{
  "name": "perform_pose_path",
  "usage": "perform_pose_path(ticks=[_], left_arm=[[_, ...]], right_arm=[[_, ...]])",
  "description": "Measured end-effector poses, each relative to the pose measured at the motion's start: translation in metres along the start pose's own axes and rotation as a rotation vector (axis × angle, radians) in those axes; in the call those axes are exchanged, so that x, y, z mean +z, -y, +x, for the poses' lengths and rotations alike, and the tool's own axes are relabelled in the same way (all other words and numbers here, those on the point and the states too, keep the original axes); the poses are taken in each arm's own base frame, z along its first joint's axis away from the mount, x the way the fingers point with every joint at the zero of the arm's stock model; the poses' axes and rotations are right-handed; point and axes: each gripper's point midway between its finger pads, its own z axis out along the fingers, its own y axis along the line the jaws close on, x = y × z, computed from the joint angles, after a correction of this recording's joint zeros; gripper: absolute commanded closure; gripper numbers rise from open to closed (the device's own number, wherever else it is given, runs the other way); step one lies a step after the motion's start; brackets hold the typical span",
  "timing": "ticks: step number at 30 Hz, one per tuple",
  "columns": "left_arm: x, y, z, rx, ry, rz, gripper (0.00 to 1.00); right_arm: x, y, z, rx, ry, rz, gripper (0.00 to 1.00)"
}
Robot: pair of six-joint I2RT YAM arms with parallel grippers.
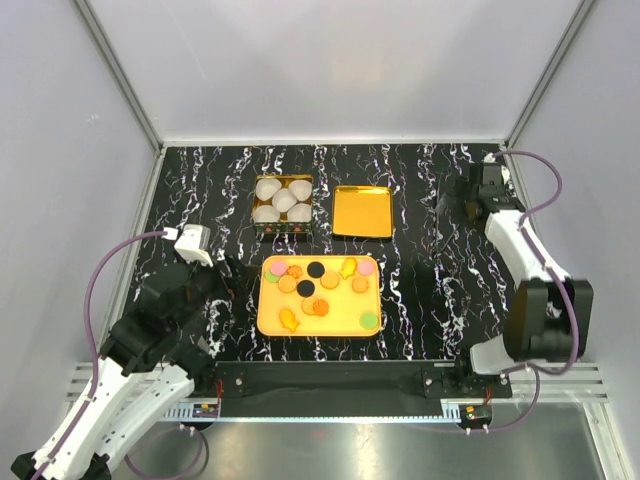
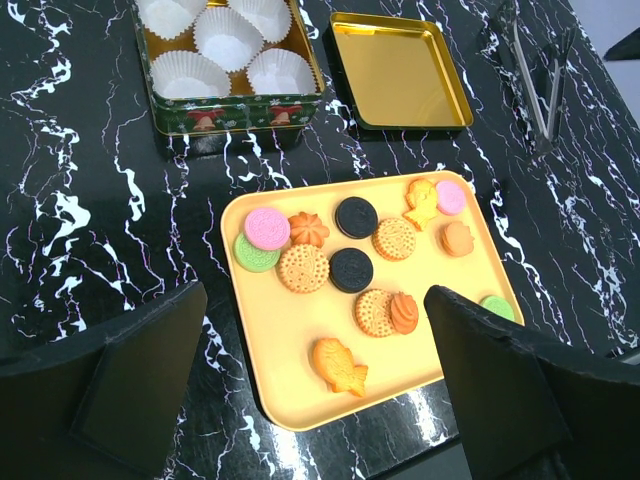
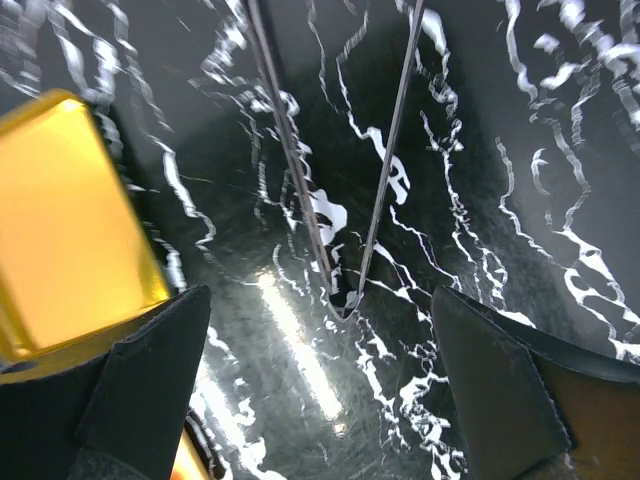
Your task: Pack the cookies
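The cookies [image 1: 318, 288] lie loose on an orange tray [image 1: 340, 322] at the table's centre: a pink disc [image 2: 266, 228], black discs [image 2: 356, 216], tan rounds and a fish shape [image 2: 338, 365]. My left gripper [image 2: 315, 325] hangs open just off the tray's far left corner, holding nothing. Over at the far right, my right gripper [image 1: 468, 195] is open too [image 3: 320, 300]. It is well above the table, near metal tweezers [image 3: 385, 160] lying there, whose joined end lies below and beyond its fingers without touching them.
A green tin [image 2: 230, 110] lined with white paper cups [image 1: 284, 200] stands behind the tray. Its gold lid [image 1: 362, 211] lies to the right of it, close by my right gripper [image 3: 60, 220]. The tweezers [image 2: 530, 80] lie right of the lid.
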Motion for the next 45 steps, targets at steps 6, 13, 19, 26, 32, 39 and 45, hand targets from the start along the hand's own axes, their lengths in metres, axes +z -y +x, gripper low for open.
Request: perform_pose_path(ticks=[6,13,19,26,32,39,45], left_arm=[[0.0,0.0,0.0,0.009,0.0,0.0,0.01],[0.0,0.0,0.0,0.01,0.0,0.0,0.01],[0.0,0.0,0.0,0.01,0.0,0.0,0.01],[0.0,0.0,0.0,0.01,0.0,0.0,0.01],[0.0,0.0,0.0,0.01,0.0,0.0,0.01],[0.0,-0.001,0.0,0.01,-0.001,-0.001,0.01],[0.0,0.0,0.0,0.011,-0.001,0.001,0.01]], right_arm=[[0.047,0.011,0.021,-0.016,-0.12,0.056,0.0],[0.086,0.014,0.035,-0.04,-0.19,0.092,0.0],[0.112,0.015,0.044,-0.051,-0.235,0.119,0.05],[0.12,0.018,0.052,-0.062,-0.259,0.129,0.1],[0.125,0.024,0.056,-0.083,-0.267,0.151,0.16],[0.128,0.026,0.053,-0.1,-0.263,0.166,0.35],[0.127,0.024,0.053,-0.106,-0.263,0.158,0.53]])
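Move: The tongs lie below the right hand, their middle about 8 cm ahead, 1 cm to its right and 14 cm down, with the joined end nearer the robot. The gold lid is some 20 cm to the hand's left and 5 cm farther out; the cookie tray is about 30 cm left and 15 cm back. From the left hand, the tongs lie roughly 27 cm ahead and 45 cm to its right. The right hand drops about 13 cm, easing forward and tipping down, then half-closes its fingers astride the tongs' arms. ##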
